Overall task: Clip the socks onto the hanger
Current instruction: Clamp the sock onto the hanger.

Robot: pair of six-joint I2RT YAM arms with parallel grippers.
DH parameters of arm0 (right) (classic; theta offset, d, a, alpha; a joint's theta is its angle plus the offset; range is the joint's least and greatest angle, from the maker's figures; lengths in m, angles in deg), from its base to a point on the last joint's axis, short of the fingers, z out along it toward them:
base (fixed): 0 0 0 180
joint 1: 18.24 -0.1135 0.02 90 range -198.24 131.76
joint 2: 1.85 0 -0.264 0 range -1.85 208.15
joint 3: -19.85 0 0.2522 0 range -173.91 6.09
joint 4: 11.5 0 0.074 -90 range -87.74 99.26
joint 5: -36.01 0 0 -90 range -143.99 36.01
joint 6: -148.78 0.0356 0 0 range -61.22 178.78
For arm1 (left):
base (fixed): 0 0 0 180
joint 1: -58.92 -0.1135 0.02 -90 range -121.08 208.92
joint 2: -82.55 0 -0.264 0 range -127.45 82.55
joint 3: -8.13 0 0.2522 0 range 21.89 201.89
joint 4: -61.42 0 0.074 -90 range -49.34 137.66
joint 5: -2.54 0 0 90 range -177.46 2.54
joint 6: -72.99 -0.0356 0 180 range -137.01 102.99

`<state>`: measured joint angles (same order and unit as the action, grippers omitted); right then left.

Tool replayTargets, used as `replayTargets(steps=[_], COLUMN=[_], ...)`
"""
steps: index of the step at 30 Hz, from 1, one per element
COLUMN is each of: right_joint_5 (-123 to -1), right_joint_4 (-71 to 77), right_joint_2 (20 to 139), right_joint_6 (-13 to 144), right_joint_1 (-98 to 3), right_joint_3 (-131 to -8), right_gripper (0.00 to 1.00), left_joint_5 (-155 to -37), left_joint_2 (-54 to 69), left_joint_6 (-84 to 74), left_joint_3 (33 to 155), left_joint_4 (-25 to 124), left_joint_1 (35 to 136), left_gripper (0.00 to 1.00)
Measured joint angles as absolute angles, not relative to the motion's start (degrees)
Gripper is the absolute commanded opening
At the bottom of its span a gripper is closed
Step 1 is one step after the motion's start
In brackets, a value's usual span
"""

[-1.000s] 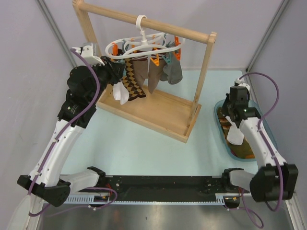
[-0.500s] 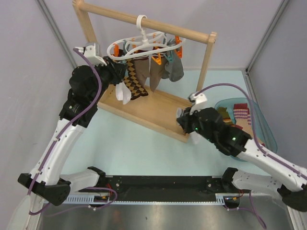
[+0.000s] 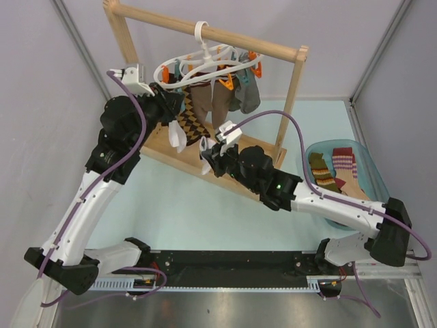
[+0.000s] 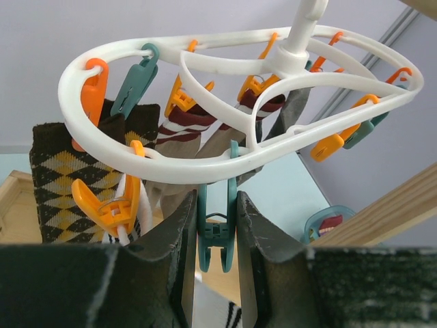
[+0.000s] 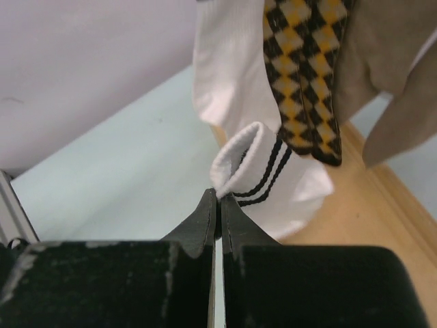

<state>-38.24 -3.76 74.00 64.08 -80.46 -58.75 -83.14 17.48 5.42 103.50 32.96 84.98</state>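
The white hanger (image 3: 205, 63) (image 4: 235, 154) hangs by its hook from the wooden bar, with several socks clipped under it: brown argyle (image 4: 58, 171) (image 5: 300, 75), red-white striped (image 4: 184, 130), tan (image 5: 382, 75) and plain white (image 5: 229, 68). My left gripper (image 3: 179, 102) (image 4: 217, 205) is shut on a teal clip (image 4: 217, 232) on the hanger's near rim, squeezing its handles. My right gripper (image 3: 205, 153) (image 5: 218, 195) is shut on the cuff edge of a white sock with dark stripes (image 5: 263, 174), held below the hanging socks and under that clip.
The tall wooden rack (image 3: 235, 160) stands on a flat wooden base at the back. A teal basket (image 3: 369, 162) at the right holds an orange-green striped sock (image 3: 319, 171) and a red-white one (image 3: 343, 160). Grey walls close both sides.
My right arm has swung from the basket at the right across to the rack, carrying the white striped sock up under the hanger. The left gripper stays on the clip.
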Motion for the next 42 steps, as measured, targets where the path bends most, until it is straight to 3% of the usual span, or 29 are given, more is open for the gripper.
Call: replayTargets(steps=[12,42], right_joint_5=[-45.93,-56.36], right_joint_4=[-16.44,-18.14], right_joint_2=[83.44,87.86], right_joint_6=[60.52,63.97], right_joint_1=[-73.64,-71.08], right_joint_3=[-66.50,-75.03], right_gripper=[0.00,0.00], left_joint_5=[-83.14,-82.42], left_joint_2=[19.11,19.68], left_joint_6=[5.45,3.68], left_joint_3=[101.42,98.21], left_joint_4=[35.14,39.71], left_joint_1=[86.88,87.84], left_gripper=[0.00,0.00])
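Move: The teal clip, which the left hand already holds at the hanger's rim, lies some 8 cm ahead, 7 cm to the left and 12 cm above the right hand, which holds the white sock by its cuff. The white sock already hung is roughly 4 cm left of that clip, a couple of cm farther out and 8 cm lower; the checkered sock hangs about 10 cm beyond the clip and 5 cm left. For the left hand, the clip is right between its fingers. Up and forward goes the right hand towards the teal clip, bringing the pinched cuff of the striped white sock; after about 7 cm forward it stops advancing and climbs on with a little drift left and back, 9 cm up in all, the fingertips tipping up about 15 degrees. The left hand keeps its grip on the clip and eases about a centimetre back and right. ##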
